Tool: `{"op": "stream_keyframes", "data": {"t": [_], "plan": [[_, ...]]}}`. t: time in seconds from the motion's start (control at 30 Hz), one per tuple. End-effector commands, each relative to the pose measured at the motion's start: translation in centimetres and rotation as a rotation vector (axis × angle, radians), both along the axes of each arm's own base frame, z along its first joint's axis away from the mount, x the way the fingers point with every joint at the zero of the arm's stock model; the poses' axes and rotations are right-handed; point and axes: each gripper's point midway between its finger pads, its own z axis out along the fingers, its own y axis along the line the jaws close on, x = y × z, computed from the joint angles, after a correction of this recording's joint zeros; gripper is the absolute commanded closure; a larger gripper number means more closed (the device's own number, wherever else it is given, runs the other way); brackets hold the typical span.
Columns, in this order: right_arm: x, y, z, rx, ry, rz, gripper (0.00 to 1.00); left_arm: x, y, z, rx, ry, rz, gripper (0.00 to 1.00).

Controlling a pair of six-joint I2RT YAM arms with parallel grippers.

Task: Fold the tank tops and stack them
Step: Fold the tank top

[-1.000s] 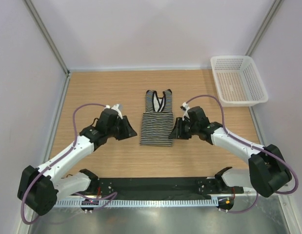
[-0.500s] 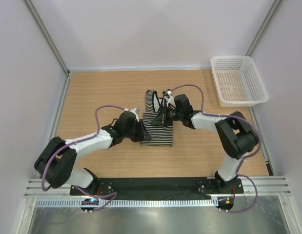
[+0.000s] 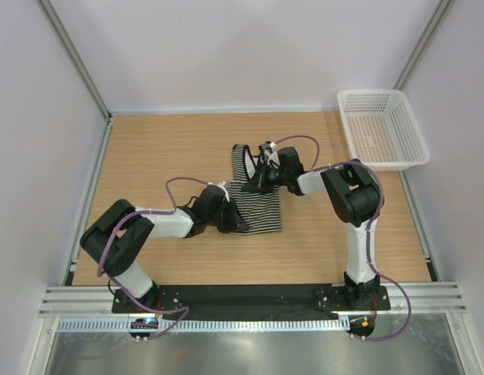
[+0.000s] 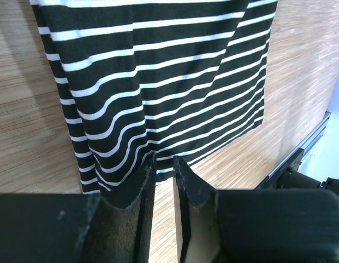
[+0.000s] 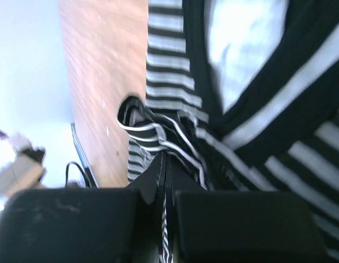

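One black-and-white striped tank top (image 3: 259, 206) lies flat on the wooden table, neck toward the back. My left gripper (image 3: 232, 221) is low at its lower-left hem. In the left wrist view the jaws (image 4: 164, 164) stand a narrow gap apart, tips at the hem of the tank top (image 4: 158, 82), with bare wood showing between them. My right gripper (image 3: 259, 175) is at the neck and strap area. In the right wrist view it (image 5: 168, 159) is shut, with bunched striped fabric (image 5: 158, 131) pinched between the fingers.
A white plastic mesh basket (image 3: 381, 92) stands at the back right corner. Metal frame posts and pale walls bound the table on the left, back and right. A black rail runs along the near edge.
Both arms have swung inward onto the tank top. The right gripper reached the neck area and closed on fabric, bunching it. The left gripper came to the lower-left hem.
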Motion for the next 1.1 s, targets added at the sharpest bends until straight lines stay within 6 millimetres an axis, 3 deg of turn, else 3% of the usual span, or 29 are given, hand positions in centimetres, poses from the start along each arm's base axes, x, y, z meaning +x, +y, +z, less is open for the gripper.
{"op": "stream_keyframes", "data": {"t": [0.0,0.2,0.33,0.4,0.47,0.5,0.53,0.67,0.73,0.77,0.8,0.83,0.87,0.93,0.97,1.07], "plan": [[3.3,0.6,1.6,0.039,-0.082,-0.024,0.98,-2.8,2.3,-3.7,0.125,0.088,-0.011,0.79],[6.8,-0.2,3.4,0.066,-0.1,-0.057,0.95,-3.5,3.3,-3.7,0.159,0.094,-0.008,0.8],[6.3,-0.1,6.7,0.091,-0.15,-0.022,0.86,-3.0,3.3,-2.1,0.162,0.058,-0.009,0.76],[5.3,-0.7,8.8,0.076,-0.191,-0.015,0.73,-2.2,2.9,-0.3,0.144,0.016,-0.003,0.7],[4.3,-1.4,10.0,0.047,-0.221,-0.011,0.68,-2.1,3.0,0.5,0.15,0.001,-0.011,0.65],[3.2,-2.1,9.1,0.004,-0.186,-0.019,0.63,-1.8,2.8,1.5,0.142,-0.014,-0.01,0.61],[2.6,-2.8,10.9,-0.013,-0.248,-0.016,0.62,-1.8,2.8,2.0,0.137,-0.023,-0.012,0.56],[-0.6,-5.0,10.9,-0.088,-0.259,-0.033,0.6,-1.6,2.9,4.1,0.115,-0.064,-0.012,0.47],[-3.1,-6.0,8.9,-0.122,-0.207,-0.023,0.55,-1.6,3.3,5.2,0.124,-0.084,-0.003,0.45],[-3.9,-6.5,9.7,-0.124,-0.228,-0.03,0.49,-1.8,3.7,5.2,0.144,-0.084,-0.003,0.45],[-5.7,-7.3,7.9,-0.156,-0.171,-0.03,0.49,-1.8,4.0,5.4,0.152,-0.089,0.0,0.45],[-6.3,-8.0,7.4,-0.186,-0.164,-0.051,0.48,-1.8,4.3,5.9,0.155,-0.104,0.007,0.45],[-8.3,-8.7,6.4,-0.224,-0.123,-0.039,0.47,-2.1,4.8,5.6,0.173,-0.097,0.007,0.45],[-9.7,-9.6,5.5,-0.285,-0.105,-0.058,0.46,-2.4,5.3,5.6,0.181,-0.096,0.006,0.46],[-11.6,-9.7,5.1,-0.308,-0.087,-0.038,0.45,-2.7,5.7,5.2,0.198,-0.085,0.006,0.46],[-14.7,-9.4,3.9,-0.358,-0.063,-0.002,0.43,-3.1,6.7,4.4,0.225,-0.073,0.008,0.47]]}}
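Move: Beneath the left fingertips, about 1 cm lower, is the folded tank top's near edge; its near-left corner is some 3 cm to the left and 1 cm back, and its folded body centres 7 cm ahead and 4 cm right. For the right hand, low over the far part of that body, the shoulder straps centre about 9 cm ahead and 1 cm right, while the body's middle sits 7 cm back and 2 cm right. Sliding its shut fingertips forward some 6 cm from the folded body towards the strap ends, the right hand smooths the cloth, then lifts off in a high arc, returning back and rightward to open above the near-right corner. The left fingers first hold the near edge, draw back and slightly left, then open and rise about 5 cm while moving left. ##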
